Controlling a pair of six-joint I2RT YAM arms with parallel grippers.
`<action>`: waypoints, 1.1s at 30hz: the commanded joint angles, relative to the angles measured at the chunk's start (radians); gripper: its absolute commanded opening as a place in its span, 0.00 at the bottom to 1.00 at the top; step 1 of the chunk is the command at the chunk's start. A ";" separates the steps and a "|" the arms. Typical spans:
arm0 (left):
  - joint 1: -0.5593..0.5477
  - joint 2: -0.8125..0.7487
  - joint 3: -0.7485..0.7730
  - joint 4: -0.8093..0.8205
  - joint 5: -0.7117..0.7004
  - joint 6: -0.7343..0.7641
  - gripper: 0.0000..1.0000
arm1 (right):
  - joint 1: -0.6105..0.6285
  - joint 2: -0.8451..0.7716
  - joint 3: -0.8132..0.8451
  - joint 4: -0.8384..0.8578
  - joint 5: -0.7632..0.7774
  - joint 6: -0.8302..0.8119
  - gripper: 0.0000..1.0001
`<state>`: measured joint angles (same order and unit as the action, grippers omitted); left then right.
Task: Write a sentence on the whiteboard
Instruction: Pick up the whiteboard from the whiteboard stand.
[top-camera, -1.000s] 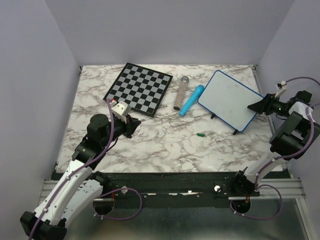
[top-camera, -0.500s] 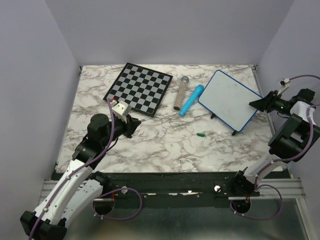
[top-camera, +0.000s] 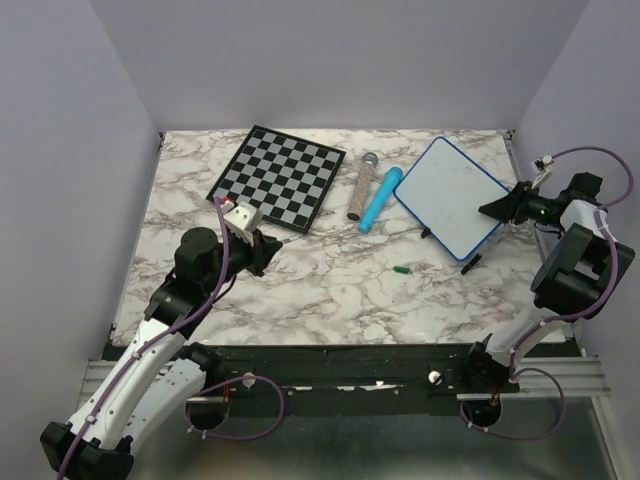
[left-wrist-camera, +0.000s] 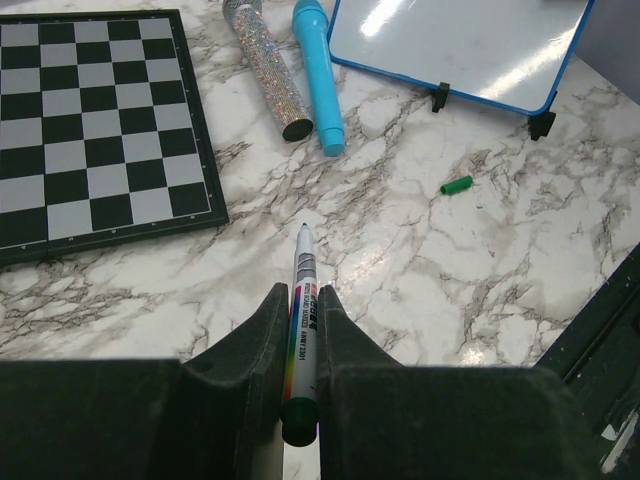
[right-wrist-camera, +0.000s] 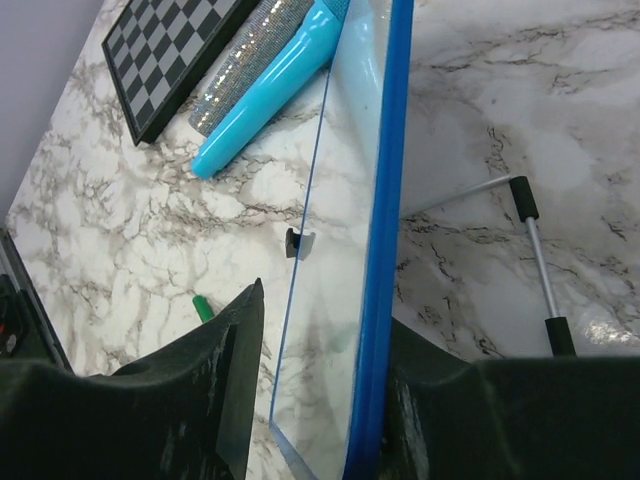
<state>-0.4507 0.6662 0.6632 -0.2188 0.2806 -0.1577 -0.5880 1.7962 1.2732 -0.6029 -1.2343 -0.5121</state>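
Observation:
The whiteboard (top-camera: 445, 195) is propped at a tilt on its wire stand at the back right, white with a blue rim. The sentence is out of view. My right gripper (top-camera: 497, 208) is closing round the board's right edge. In the right wrist view the blue rim (right-wrist-camera: 385, 200) lies against one finger and the other finger stands over the glossy face. My left gripper (top-camera: 266, 250) hovers high over the marble left of centre. It is shut on an uncapped white marker (left-wrist-camera: 303, 300) that points forward.
A small green cap (top-camera: 402, 270) lies on the marble in front of the board. A chessboard (top-camera: 277, 177) sits at the back left. A glittery tube (top-camera: 361, 187) and a blue tube (top-camera: 381, 200) lie between the two boards. The board's stand leg (right-wrist-camera: 535, 255) sticks out behind it.
The right gripper's jaws narrowed onto the whiteboard's right edge and moved left, and the board shifted left with them. The left arm and marker stayed put.

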 joint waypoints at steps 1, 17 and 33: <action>0.007 -0.001 -0.007 0.019 0.019 0.003 0.00 | 0.011 -0.014 -0.038 0.097 0.048 0.095 0.47; 0.007 0.001 -0.007 0.019 0.019 0.003 0.00 | 0.013 -0.124 -0.055 0.178 0.052 0.168 0.08; 0.007 -0.005 -0.008 0.025 0.023 0.003 0.00 | 0.036 -0.313 -0.069 0.270 -0.013 0.313 0.01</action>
<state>-0.4507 0.6685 0.6632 -0.2184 0.2813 -0.1577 -0.5636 1.5749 1.1774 -0.4187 -1.1606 -0.2695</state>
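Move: The whiteboard leans on its stand with its right edge already between the right hand's open fingers, its middle about 11 cm to that hand's left, 2 cm ahead and 2 cm lower. The blue microphone lies about 27 cm left and 7 cm ahead, the green cap about 20 cm left and 14 cm back, both some 12 cm lower. From the left hand, the whiteboard's middle is about 46 cm right, 19 cm ahead and 12 cm below. With one finger on each face of the whiteboard, the right hand settles about 1 cm lower while its fingers close from half open, and they end nearly shut, pinching the right edge in its upper part. From there it rises some 6 cm, almost straight up with a slight drift to its left at the end and hardly any turn of the wrist, drawing the whiteboard up out of the stand's front hooks. ##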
